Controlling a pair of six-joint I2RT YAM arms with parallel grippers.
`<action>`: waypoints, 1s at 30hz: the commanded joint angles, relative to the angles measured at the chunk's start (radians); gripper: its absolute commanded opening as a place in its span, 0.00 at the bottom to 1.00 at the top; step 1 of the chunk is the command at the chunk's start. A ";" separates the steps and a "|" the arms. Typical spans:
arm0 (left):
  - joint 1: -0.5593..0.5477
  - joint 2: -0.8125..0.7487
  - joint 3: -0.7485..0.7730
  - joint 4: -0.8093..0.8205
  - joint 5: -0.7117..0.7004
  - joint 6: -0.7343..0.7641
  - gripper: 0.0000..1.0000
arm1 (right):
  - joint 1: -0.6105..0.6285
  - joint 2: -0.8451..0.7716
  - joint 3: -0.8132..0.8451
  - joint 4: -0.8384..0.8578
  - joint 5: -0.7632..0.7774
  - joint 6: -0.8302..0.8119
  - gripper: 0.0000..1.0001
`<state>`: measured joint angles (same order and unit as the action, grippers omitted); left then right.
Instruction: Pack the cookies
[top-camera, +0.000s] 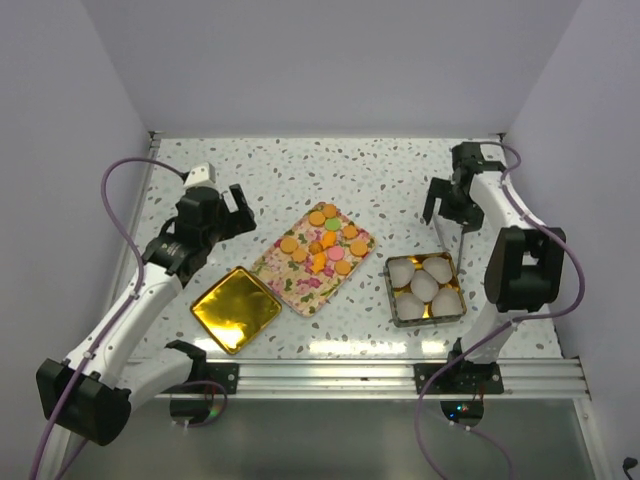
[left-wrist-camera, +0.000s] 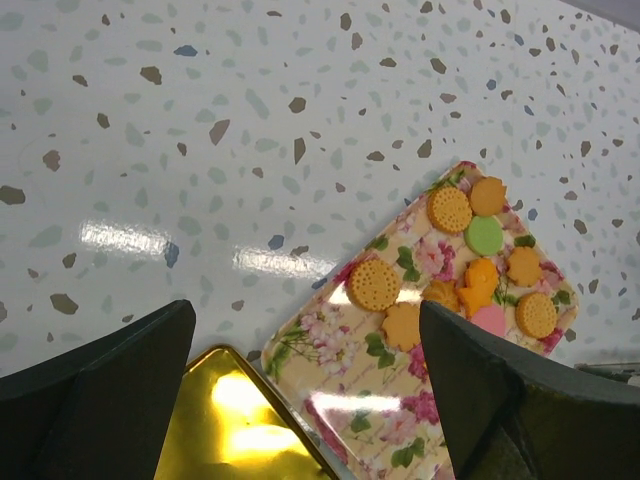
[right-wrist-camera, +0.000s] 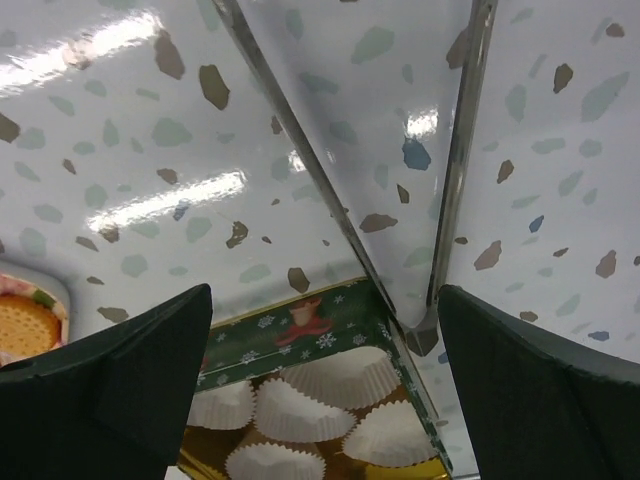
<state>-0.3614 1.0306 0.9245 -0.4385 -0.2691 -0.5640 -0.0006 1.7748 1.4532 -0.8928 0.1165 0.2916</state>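
Note:
Several cookies (top-camera: 288, 244) lie on a floral tray (top-camera: 300, 285) in the middle of the table, mostly orange, with a green one (top-camera: 333, 224) and a pink one (top-camera: 335, 252). My left gripper (top-camera: 238, 212) hangs open to the tray's upper left, holding nothing. In the left wrist view the cookies (left-wrist-camera: 450, 208) sit at the tray's (left-wrist-camera: 330, 340) far end, beyond the open left gripper (left-wrist-camera: 306, 310). My right gripper (top-camera: 447, 218) is open and empty above the far edge of a square tin (top-camera: 392, 300). In the right wrist view the right gripper (right-wrist-camera: 325, 295) has the tin (right-wrist-camera: 300, 325) below it.
White paper cups (top-camera: 424, 285) fill the tin, seen close up as paper cups (right-wrist-camera: 320, 400) in the right wrist view. A gold lid (top-camera: 235, 308) lies left of the tray, and this gold lid (left-wrist-camera: 230, 430) shows between the left fingers. White walls enclose the speckled table.

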 joint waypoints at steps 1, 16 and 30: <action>-0.005 -0.018 0.037 -0.086 -0.015 -0.013 1.00 | -0.047 0.026 -0.051 0.012 -0.052 0.003 0.99; -0.007 -0.047 -0.012 -0.103 -0.032 -0.017 1.00 | -0.079 0.104 -0.080 0.057 -0.044 -0.035 0.99; -0.007 0.019 -0.007 -0.077 -0.028 -0.025 1.00 | -0.095 0.209 -0.053 0.072 -0.026 -0.043 0.96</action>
<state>-0.3626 1.0382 0.9180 -0.5407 -0.2913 -0.5663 -0.0875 1.9705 1.3777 -0.8406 0.0864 0.2630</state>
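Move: The tongs lie open on the table under the right gripper, joined end towards the robot; their middle is about 10 cm below, 1 cm ahead and 3 cm to the right. The cookie box stands roughly 15 cm back and 5 cm left of that hand, the cookie tray some 6 cm back and 34 cm left. From the left gripper the tongs are about 57 cm to the right, 4 cm ahead and 20 cm lower. Lower the open right gripper about 9 cm onto the tongs, easing 2–3 cm right and back in the first part, pausing briefly, then going almost straight down so the fingers straddle the two arms forward of their joined end. Tip the fingers some 10 to 15 degrees closer to vertical on the way. Let the open left gripper settle about 2 cm back and down. ##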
